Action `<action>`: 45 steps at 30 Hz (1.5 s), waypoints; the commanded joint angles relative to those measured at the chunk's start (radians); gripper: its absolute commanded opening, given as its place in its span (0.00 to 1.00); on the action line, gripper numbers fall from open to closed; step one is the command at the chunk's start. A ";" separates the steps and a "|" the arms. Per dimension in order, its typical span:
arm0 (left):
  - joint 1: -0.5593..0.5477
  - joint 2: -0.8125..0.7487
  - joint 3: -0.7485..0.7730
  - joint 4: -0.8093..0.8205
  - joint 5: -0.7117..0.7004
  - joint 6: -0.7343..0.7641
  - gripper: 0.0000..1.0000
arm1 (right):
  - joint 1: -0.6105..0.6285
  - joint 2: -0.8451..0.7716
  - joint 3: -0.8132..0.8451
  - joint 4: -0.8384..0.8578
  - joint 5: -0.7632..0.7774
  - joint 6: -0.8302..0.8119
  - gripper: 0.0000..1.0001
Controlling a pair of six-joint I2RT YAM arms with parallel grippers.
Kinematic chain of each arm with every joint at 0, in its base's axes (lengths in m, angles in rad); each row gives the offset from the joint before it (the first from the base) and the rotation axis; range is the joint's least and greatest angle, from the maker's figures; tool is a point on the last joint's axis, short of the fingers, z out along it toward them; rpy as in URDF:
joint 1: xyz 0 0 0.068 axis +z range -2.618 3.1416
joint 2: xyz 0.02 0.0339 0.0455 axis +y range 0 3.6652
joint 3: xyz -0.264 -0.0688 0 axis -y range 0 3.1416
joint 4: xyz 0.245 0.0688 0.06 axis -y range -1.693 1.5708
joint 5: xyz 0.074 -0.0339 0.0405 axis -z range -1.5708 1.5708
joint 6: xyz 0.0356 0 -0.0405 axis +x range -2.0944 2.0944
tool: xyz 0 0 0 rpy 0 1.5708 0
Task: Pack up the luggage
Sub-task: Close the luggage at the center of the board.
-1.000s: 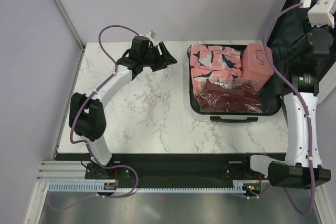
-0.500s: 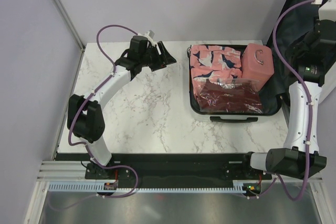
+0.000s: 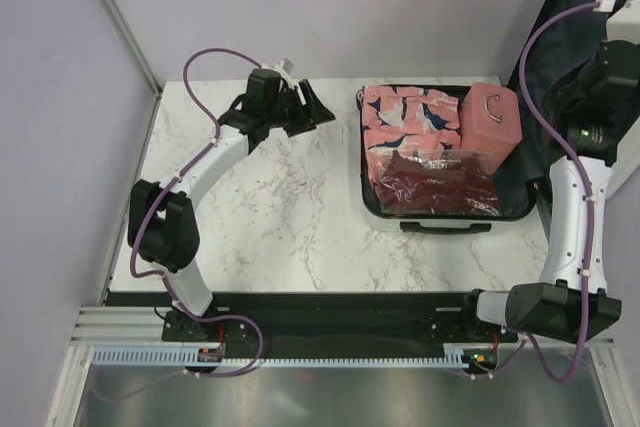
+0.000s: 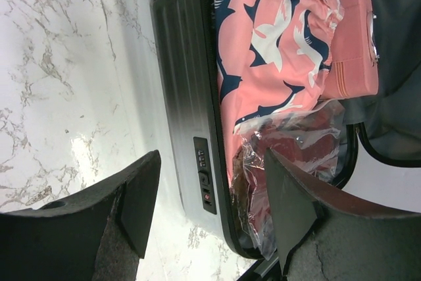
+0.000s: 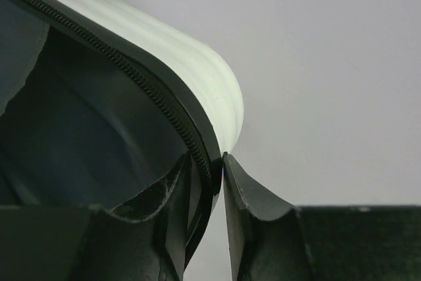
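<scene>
The luggage (image 3: 440, 215) lies open on the table's right side, its lid (image 3: 560, 7) standing up behind on the right. Inside lie a pink shark-print garment (image 3: 405, 117), a small pink case (image 3: 490, 117) and a clear bag of dark red items (image 3: 435, 182). My right gripper (image 5: 209, 162) is shut on the lid's zippered rim (image 5: 197, 139), one finger inside against the dark lining, the other on the pale outer shell (image 5: 217, 83). My left gripper (image 3: 318, 107) hangs open just left of the luggage, nothing between its fingers; its wrist view shows the grey shell (image 4: 184, 97) and lock (image 4: 204, 182).
The luggage's carry handle (image 3: 445, 228) sticks out toward the near edge. Marble tabletop (image 3: 280, 217) spreads left of the luggage. Grey walls close off the back and left. The right arm (image 3: 570, 217) rises beside the luggage's right side.
My right gripper has dipped slightly at the top of the upright lid and closed on its rim. The left arm has stayed put and open.
</scene>
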 commanded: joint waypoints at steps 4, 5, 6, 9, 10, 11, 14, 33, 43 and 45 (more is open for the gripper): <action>0.015 -0.050 -0.019 0.033 0.004 0.034 0.71 | -0.002 -0.057 -0.033 0.009 0.022 0.035 0.22; 0.015 -0.050 -0.024 0.035 0.007 0.034 0.71 | 0.000 -0.065 -0.037 0.005 0.021 0.041 0.18; 0.017 -0.051 -0.025 0.033 0.007 0.032 0.71 | 0.001 -0.071 -0.041 0.005 0.019 0.046 0.15; 0.020 -0.055 -0.034 0.035 0.012 0.032 0.71 | 0.011 -0.097 -0.056 -0.001 0.018 0.058 0.01; 0.020 -0.058 -0.036 0.033 0.012 0.034 0.71 | 0.015 -0.101 -0.057 -0.004 0.018 0.063 0.00; 0.020 -0.058 -0.041 0.035 0.013 0.032 0.71 | 0.020 -0.109 -0.057 -0.014 0.013 0.067 0.00; 0.021 -0.065 -0.048 0.033 0.013 0.034 0.71 | 0.081 -0.132 -0.054 -0.043 0.010 0.112 0.00; 0.024 -0.099 -0.113 0.043 0.003 0.009 0.71 | 0.537 -0.282 -0.102 -0.366 0.156 0.462 0.00; 0.024 -0.098 -0.119 0.043 -0.003 0.008 0.71 | 0.733 -0.293 -0.079 -0.563 0.003 0.681 0.02; 0.026 -0.098 -0.120 0.043 -0.005 0.009 0.71 | 0.756 -0.295 -0.077 -0.573 -0.060 0.722 0.04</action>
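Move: The lid's rim, near its front corner, is already between the half-open fingers of my right hand. From that hand the pink box lies about 13 cm ahead, 23 cm left and 38 cm down; the brown packet is roughly 2 cm ahead and 34 cm left, the shark-print cloth some 14 cm ahead and 41 cm left, both about 41 cm below. From my left hand the rim is around 60 cm right, 14 cm back and 27 cm higher. I shut my right fingers on the lid's rim, one finger inside and one on the white shell, easing back a little, then swing it nearly 20 cm left over towards the packed case, sinking about 5 cm. The hand turns some 30 degrees counter-clockwise and its left side rolls up as I keep the pinch. My open left hand drifts about 3 cm down, left and back, touching nothing. ##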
